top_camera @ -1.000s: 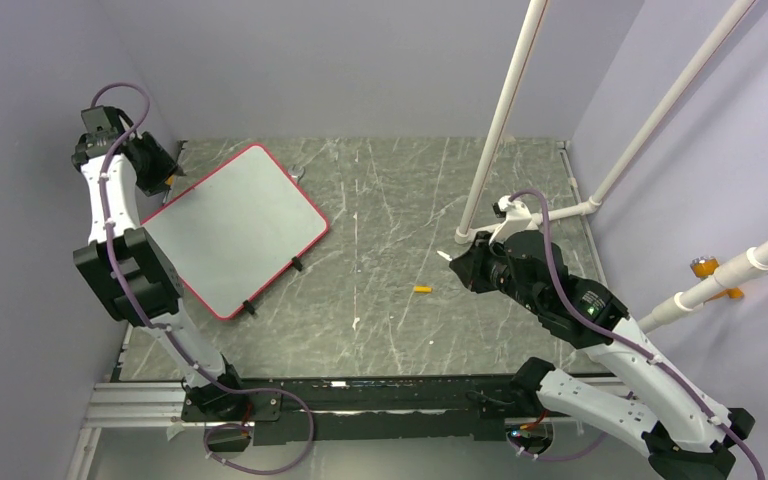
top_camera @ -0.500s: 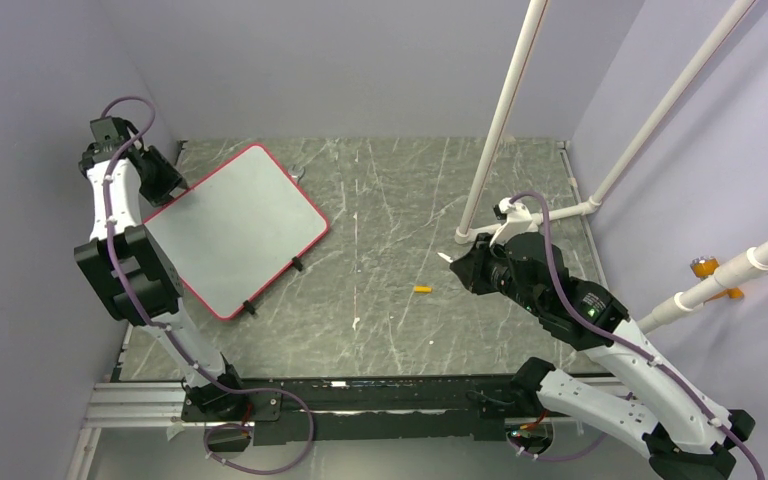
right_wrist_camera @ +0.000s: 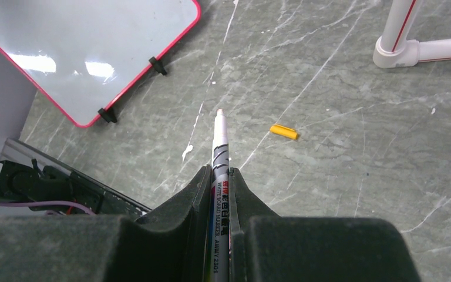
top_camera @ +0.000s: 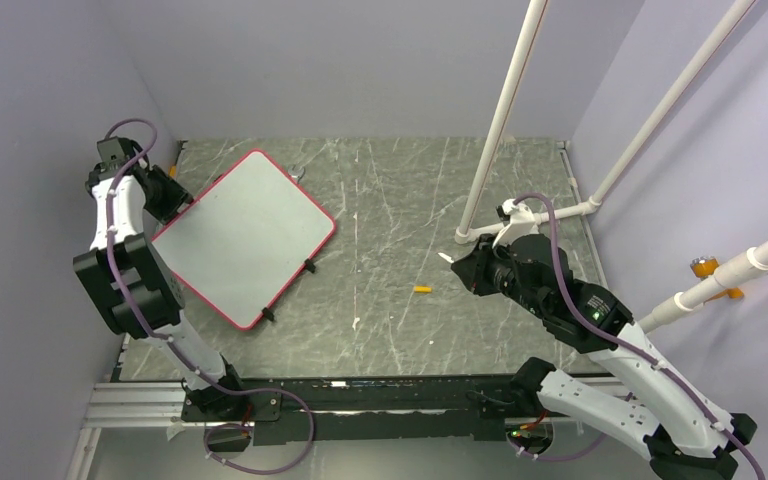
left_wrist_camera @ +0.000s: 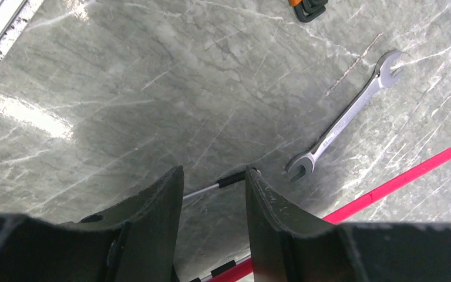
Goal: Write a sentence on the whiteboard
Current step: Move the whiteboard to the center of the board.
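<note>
The whiteboard [top_camera: 245,235] lies on the left of the table, turned like a diamond, with a thin red frame [left_wrist_camera: 399,176] and black clips. Its face [right_wrist_camera: 82,53] looks blank; the sentence is not in view. My left gripper [top_camera: 178,200] is at the board's left corner. In the left wrist view its jaws [left_wrist_camera: 214,170] stand partly closed, with the red frame and a thin black-tipped metal rod [left_wrist_camera: 235,179] between them. My right gripper [top_camera: 463,262] hovers right of centre, shut on a white marker [right_wrist_camera: 219,153] with its bare tip pointing toward the board.
An orange marker cap [top_camera: 421,290] lies on the table near the right gripper, also visible as the cap [right_wrist_camera: 284,131] in the right wrist view. A steel wrench [left_wrist_camera: 343,123] lies beside the board's far edge. White pipes [top_camera: 500,120] rise at the back right.
The left gripper has come down and right onto the board's left corner. The board has turned and slid to the right with it. The right arm and marker have stayed put.
</note>
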You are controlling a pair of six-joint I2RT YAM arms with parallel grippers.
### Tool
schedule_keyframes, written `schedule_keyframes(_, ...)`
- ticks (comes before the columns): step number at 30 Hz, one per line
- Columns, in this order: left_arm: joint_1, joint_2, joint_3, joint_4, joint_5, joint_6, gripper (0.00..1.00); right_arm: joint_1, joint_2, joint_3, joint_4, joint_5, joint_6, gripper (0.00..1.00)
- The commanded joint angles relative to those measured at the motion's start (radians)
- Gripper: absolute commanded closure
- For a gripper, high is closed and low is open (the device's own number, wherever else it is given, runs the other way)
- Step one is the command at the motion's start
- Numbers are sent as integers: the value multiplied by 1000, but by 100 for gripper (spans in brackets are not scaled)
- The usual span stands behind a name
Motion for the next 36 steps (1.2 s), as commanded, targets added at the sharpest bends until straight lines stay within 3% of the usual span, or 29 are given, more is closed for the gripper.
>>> schedule_keyframes(1,-6,-79,-39,24,52,-45,53,-1,-17,2,32,-9,7,100)
schedule_keyframes(13,-73,-107,-83,103,85,-13,53,-2,-31,-1,26,-11,16,100)
schedule_keyframes(31,-269,-190,-263,208,51,-118,54,-1,-48,-10,20,-24,35,100)
schedule_keyframes(36,-322,-206,-254,211,49,-108,53,-1,-52,-11,15,-26,39,100)
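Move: The left hand's half-open fingers are already at the whiteboard's raised far-left edge. The whiteboard's middle lies about 12 cm to the right, 6 cm back and some 5 cm lower. Its farther black clip is about 26 cm right and 8 cm back, the nearer clip 15 cm right and 20 cm back. The wrench lies roughly 14 cm ahead and 19 cm right. From the right hand, the whiteboard's middle is about 47 cm left, 16 cm ahead and 18 cm below. Rightward, after a small dip back and a rise of about 1.5 cm while easing forward, the left hand sweeps some 13 cm and sinks again, turning about 13 degrees clockwise. Its half-open fingers stay at the whiteboard's far-left edge and push the board along towards the table's middle, ending nearer the edge's far corner. ##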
